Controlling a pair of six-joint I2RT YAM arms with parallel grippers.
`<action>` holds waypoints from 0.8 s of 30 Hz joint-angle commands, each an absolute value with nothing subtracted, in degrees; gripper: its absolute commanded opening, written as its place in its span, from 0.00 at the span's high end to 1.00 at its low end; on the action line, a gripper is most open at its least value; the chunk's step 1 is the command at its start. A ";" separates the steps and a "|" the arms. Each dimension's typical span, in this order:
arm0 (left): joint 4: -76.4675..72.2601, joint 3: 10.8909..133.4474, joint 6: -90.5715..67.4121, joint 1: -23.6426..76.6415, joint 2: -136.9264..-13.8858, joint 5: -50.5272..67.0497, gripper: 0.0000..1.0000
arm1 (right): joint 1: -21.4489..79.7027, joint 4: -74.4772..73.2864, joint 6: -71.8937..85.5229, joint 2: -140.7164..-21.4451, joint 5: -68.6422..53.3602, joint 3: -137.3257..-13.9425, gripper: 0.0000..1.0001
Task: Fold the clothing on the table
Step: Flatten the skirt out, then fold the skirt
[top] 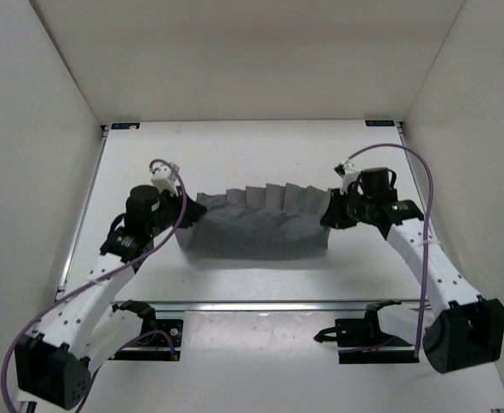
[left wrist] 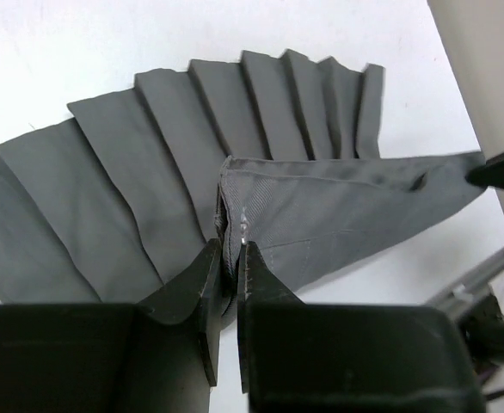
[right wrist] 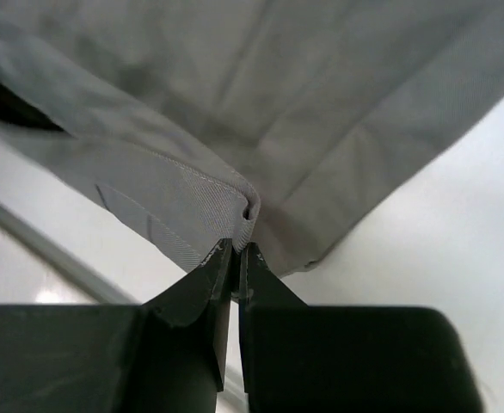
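The grey clothing (top: 256,225) hangs stretched between both arms over the middle of the white table (top: 252,146), its pleated back edge fanned out in the air. My left gripper (top: 186,215) is shut on the clothing's left corner; in the left wrist view the fingertips (left wrist: 231,251) pinch a bunched hem of the clothing (left wrist: 321,215), with the pleats (left wrist: 149,155) fanned out beyond. My right gripper (top: 331,213) is shut on the right corner; its tips (right wrist: 236,251) clamp a folded edge of the clothing (right wrist: 235,103).
White walls (top: 37,129) close in the table on three sides. A metal rail (top: 261,305) runs along the near edge, with both arm bases (top: 149,331) just in front of it.
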State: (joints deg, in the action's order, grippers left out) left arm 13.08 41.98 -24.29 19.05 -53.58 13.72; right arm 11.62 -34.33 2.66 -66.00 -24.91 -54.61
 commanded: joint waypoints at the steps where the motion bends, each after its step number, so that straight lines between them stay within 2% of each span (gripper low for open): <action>1: 19.85 37.02 -29.70 20.12 -43.90 11.26 1.00 | 11.08 -37.34 5.71 -56.90 -25.13 -50.37 1.00; 3: 21.09 35.25 -30.84 19.78 -39.84 10.72 1.00 | 9.68 -38.05 5.19 -54.59 -26.53 -49.13 1.00; 6: 20.84 34.28 -30.76 17.84 -38.84 10.72 1.00 | 8.17 -37.36 4.92 -57.55 -29.44 -50.97 1.00; 10: 15.66 32.35 -31.29 17.84 -43.66 8.18 1.00 | 10.72 -31.49 4.57 -64.59 -28.13 -54.48 0.99; 16: 8.62 31.29 -33.13 15.21 -52.72 2.13 1.00 | 10.55 -24.36 5.09 -83.20 -27.43 -62.83 1.00; 24: 4.66 32.88 -30.94 14.15 -64.58 -4.92 1.00 | 10.46 -18.89 9.58 -98.51 -23.30 -72.85 1.00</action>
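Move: Ahead of the left hand by about 17 cm, some 17 cm to its right and 16 cm lower, is the middle of the skirt's pleated far edge; the skirt's sagging near edge is 4 cm back and 17 cm right. From the right hand that pleated edge's middle is about 18 cm ahead, 18 cm left and 13 cm down; the near edge is 3 cm back, 18 cm left, 12 cm down. Straight back from the left hand by 16 cm runs the table rail. Swinging back about 5 cm first, both hands keep their pinch on the waistband's corners, then reverse out over the pleated edge. The right goes forward some 14 cm while sinking about 6 and easing left; the left mostly sinks, about 9 cm, with some 6 forward and a few left, its wrist tipping down and turning counter-clockwise by 15 to 20 degrees. ##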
